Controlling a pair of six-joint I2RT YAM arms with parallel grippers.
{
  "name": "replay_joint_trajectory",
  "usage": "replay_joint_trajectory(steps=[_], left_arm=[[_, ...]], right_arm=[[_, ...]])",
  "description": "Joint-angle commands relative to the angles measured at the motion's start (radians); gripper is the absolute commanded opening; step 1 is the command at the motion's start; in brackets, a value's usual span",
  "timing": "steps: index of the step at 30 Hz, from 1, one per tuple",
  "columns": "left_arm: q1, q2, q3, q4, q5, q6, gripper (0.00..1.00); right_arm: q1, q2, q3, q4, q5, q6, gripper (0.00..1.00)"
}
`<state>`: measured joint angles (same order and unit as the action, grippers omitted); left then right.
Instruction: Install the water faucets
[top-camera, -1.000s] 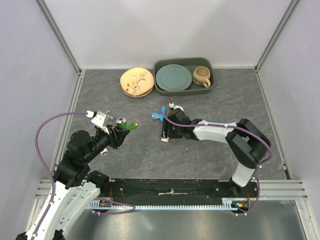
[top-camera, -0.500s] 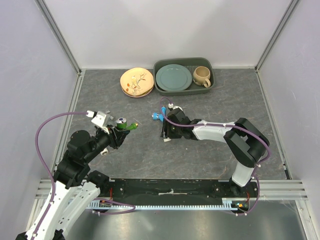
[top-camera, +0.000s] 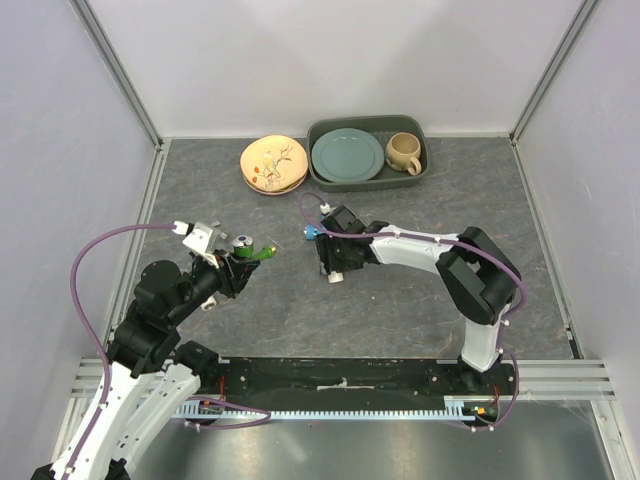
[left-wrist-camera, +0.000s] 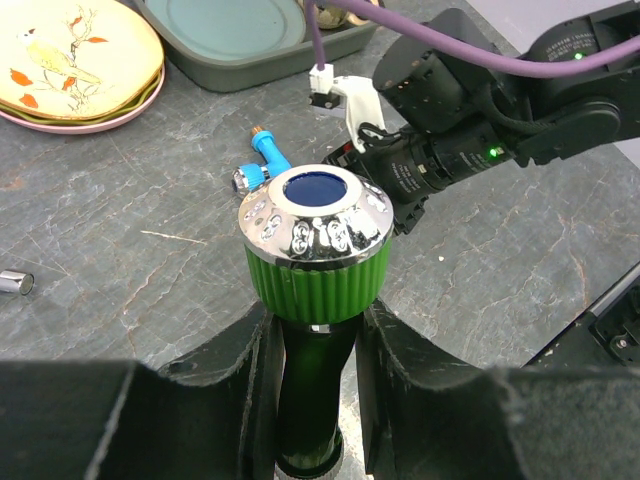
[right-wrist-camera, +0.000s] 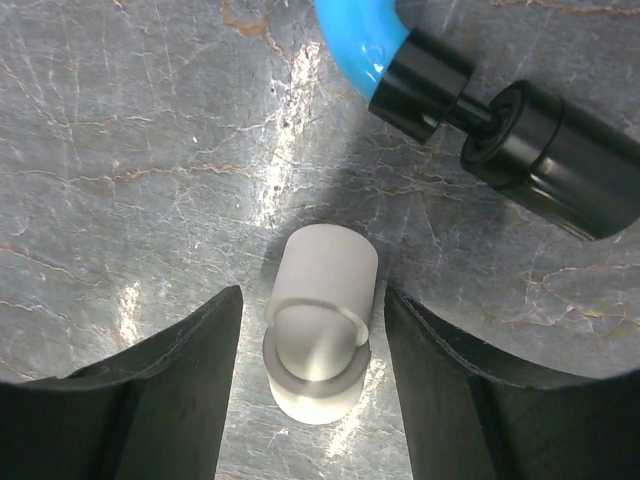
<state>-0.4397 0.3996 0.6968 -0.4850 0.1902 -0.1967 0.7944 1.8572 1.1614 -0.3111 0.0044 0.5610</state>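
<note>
My left gripper (left-wrist-camera: 312, 385) is shut on the dark stem of the green water faucet (left-wrist-camera: 315, 262), held upright with its chrome cap facing the camera. From above, the green faucet (top-camera: 254, 253) hangs above the table's left half. The light blue water faucet (right-wrist-camera: 362, 40) with its black end lies on the table, just beyond my right gripper (right-wrist-camera: 312, 292). That gripper is open and low over a white elbow fitting (right-wrist-camera: 320, 330). The fitting lies between the fingers with a gap on each side. In the top view, the blue faucet (top-camera: 313, 232) sits beside the right gripper (top-camera: 331, 268).
A grey-green tray (top-camera: 420, 172) at the back holds a teal plate and a beige mug (top-camera: 404, 152). Stacked patterned plates (top-camera: 273, 163) sit to its left. A small grey metal piece (left-wrist-camera: 14, 282) lies on the table at left.
The right wrist has shifted slightly to the left and the arm's elbow has swung with it. The left arm and the green faucet have not moved.
</note>
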Motion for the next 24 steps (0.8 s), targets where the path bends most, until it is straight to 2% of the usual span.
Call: replay_joint_trajectory(steps=[1, 11, 17, 20, 21, 23, 24], left_arm=[[0.004, 0.002, 0.003, 0.026, 0.018, 0.022, 0.02], [0.002, 0.004, 0.001, 0.026, 0.023, 0.023, 0.02], [0.004, 0.008, 0.001, 0.025, 0.025, 0.022, 0.02], [0.004, 0.011, 0.000, 0.025, 0.022, 0.022, 0.02], [0.004, 0.010, 0.001, 0.026, 0.020, 0.022, 0.02], [0.004, 0.015, 0.001, 0.025, 0.020, 0.022, 0.02], [0.002, 0.016, 0.001, 0.025, 0.020, 0.022, 0.02]], right_arm=[[-0.006, 0.057, 0.118, -0.187, 0.008, -0.104, 0.67], [-0.040, 0.164, 0.274, -0.335, -0.070, -0.226, 0.66], [-0.044, 0.220, 0.342, -0.371, -0.113, -0.273, 0.61], [-0.047, 0.227, 0.348, -0.376, -0.123, -0.283, 0.51], [-0.047, 0.224, 0.348, -0.375, -0.127, -0.285, 0.40], [-0.052, 0.206, 0.342, -0.365, -0.127, -0.288, 0.28], [-0.052, 0.195, 0.339, -0.359, -0.133, -0.291, 0.18]])
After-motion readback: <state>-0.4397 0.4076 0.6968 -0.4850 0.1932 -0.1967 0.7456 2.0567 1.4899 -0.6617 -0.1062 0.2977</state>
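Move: The white elbow pipe lies practically under the right hand's open fingers, its middle about 1 cm to the right and 1 cm below, level fore and aft. The black outlet of the blue faucet is some 7 cm ahead and 3 cm to the right of that hand; the blue faucet body sits about 11 cm ahead and 2 cm to its left. From the left hand the elbow pipe is roughly 9 cm ahead, 18 cm to the right and 24 cm down. The white elbow pipe, lying free between the right hand's fingers, gets pinched from both sides: the hand first eases just over 1 cm forward and slightly down, twisting some 15 degrees counter-clockwise and tipping to point more steeply down. Its fingers then close onto the pipe's forward end, the grip effort rising sharply last. ##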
